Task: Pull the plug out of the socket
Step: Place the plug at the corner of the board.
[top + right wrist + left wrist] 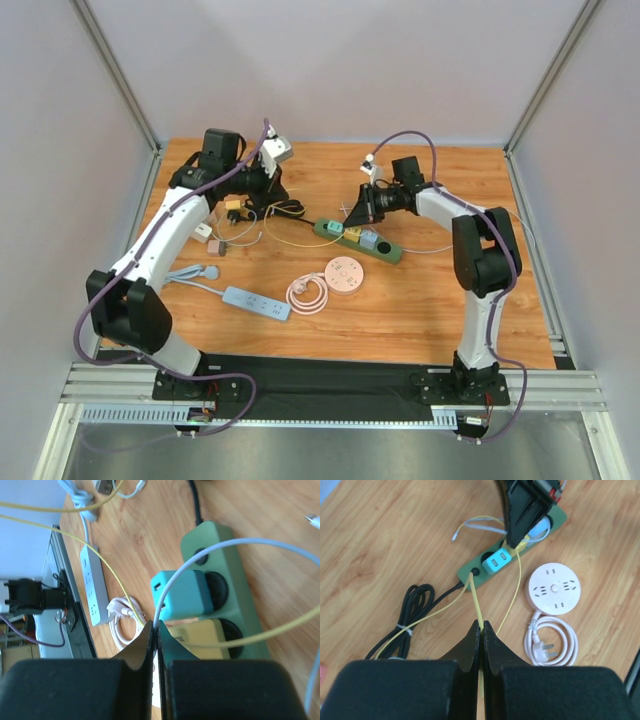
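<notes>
A green socket strip [392, 253] lies mid-table with a teal plug [497, 561] and a yellow plug [200, 639] seated in it. A thin yellow cable [476, 600] runs from the strip area to my left gripper [481, 626], which is shut on it a short way left of the strip [470, 577]. My right gripper [155, 626] hangs just above the strip [225, 575] beside the teal plug [183, 595], shut on a pale blue cable [170, 582]. In the top view the left gripper [272, 194] and right gripper [351, 214] sit either side of the strip's left end.
A round white socket [554, 588] with its coiled white lead [551, 642] lies near the strip. A long pale blue power strip [256, 303] sits front left. A bundled black cord [412, 607] and small adapters [214, 240] lie at the left.
</notes>
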Controlling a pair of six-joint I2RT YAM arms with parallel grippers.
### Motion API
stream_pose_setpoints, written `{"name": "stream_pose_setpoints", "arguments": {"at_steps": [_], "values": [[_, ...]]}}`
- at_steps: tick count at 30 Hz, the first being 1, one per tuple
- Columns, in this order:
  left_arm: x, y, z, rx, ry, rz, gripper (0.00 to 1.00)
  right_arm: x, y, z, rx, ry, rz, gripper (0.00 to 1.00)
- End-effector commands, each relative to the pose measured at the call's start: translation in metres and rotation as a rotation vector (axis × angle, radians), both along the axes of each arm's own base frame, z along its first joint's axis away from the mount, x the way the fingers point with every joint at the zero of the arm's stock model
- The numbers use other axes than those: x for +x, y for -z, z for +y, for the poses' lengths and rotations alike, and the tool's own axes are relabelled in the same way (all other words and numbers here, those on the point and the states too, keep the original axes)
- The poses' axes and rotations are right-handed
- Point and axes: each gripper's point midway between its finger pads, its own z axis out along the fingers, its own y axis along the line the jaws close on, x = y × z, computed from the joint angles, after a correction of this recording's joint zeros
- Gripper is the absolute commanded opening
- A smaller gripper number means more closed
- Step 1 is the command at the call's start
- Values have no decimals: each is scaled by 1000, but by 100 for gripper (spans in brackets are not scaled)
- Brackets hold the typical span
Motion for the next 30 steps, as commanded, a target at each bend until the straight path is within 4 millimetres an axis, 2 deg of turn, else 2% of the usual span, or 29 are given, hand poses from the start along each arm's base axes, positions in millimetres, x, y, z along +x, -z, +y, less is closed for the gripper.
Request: {"name": "stream_pose_setpoints", "arguments": {"at_steps": [1, 2, 3, 4, 5, 7, 8, 9, 10, 11, 12, 16, 18, 19, 23, 30], "values": [[-3, -32, 20, 57, -41, -182, 0, 36, -42, -41, 50, 149, -119, 0], [-2, -47, 26, 57, -76, -232, 0, 39, -43, -50, 58, 174, -119, 0], [0, -53, 33, 64, -112, -255, 0, 40, -41, -59, 63, 196, -108, 0], [5, -57, 47, 82, -174, -278, 0, 48, -47, -76, 83, 238, -113, 0], [5, -79, 55, 54, -230, -340, 0, 51, -47, -86, 89, 266, -106, 0], [11, -96, 82, 58, -352, -400, 0, 56, -46, -106, 101, 314, -95, 0], [10, -114, 92, 31, -406, -466, 0, 55, -44, -106, 102, 316, -90, 0], [12, -120, 108, 4, -485, -466, 0, 58, -39, -122, 98, 352, -81, 0], [14, -123, 122, -1, -557, -478, 0, 59, -36, -128, 95, 365, -81, 0], [12, -139, 132, -39, -611, -518, 0, 58, -33, -129, 93, 369, -76, 0], [14, -143, 151, -75, -701, -506, 0, 58, -32, -132, 91, 377, -73, 0], [11, -158, 183, -193, -833, -508, 0, 59, -29, -135, 93, 384, -63, 0], [10, -166, 190, -223, -856, -519, 0, 59, -27, -135, 85, 385, -66, 0], [8, -166, 183, -275, -828, -490, 0, 58, -25, -135, 85, 384, -60, 0], [1, -195, 167, -458, -713, -483, 0, 57, -19, -136, 77, 384, -40, 0], [-15, -246, 181, -672, -685, -532, 0, 58, -13, -140, 37, 406, -48, 0]]}}
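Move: With the yellow cable in the left fingers, the loose yellow plug on the adapter heap lies about 18 cm left of that gripper, 15 cm ahead and 22 below; the black cable coil lies 15 ahead, 4 left, and the strip's teal plug 14 right, 6 ahead, both equally low. From the right gripper, holding the white cable, the strip's yellow plug is 2 cm ahead, 1 right, the blue plug 7 right and level, each some 8 below. Draw the cables apart: swing the left gripper, shut on the yellow cable, about 19 cm left and equally far up, turning its fingers counter-clockwise and raising them until they point forward and nearly level, rolling its left side down late on. Meanwhile pull the white cable with the shut right gripper some 13 cm right and slightly forward, away from the strip's yellow plug, turning it clockwise, then hold. ##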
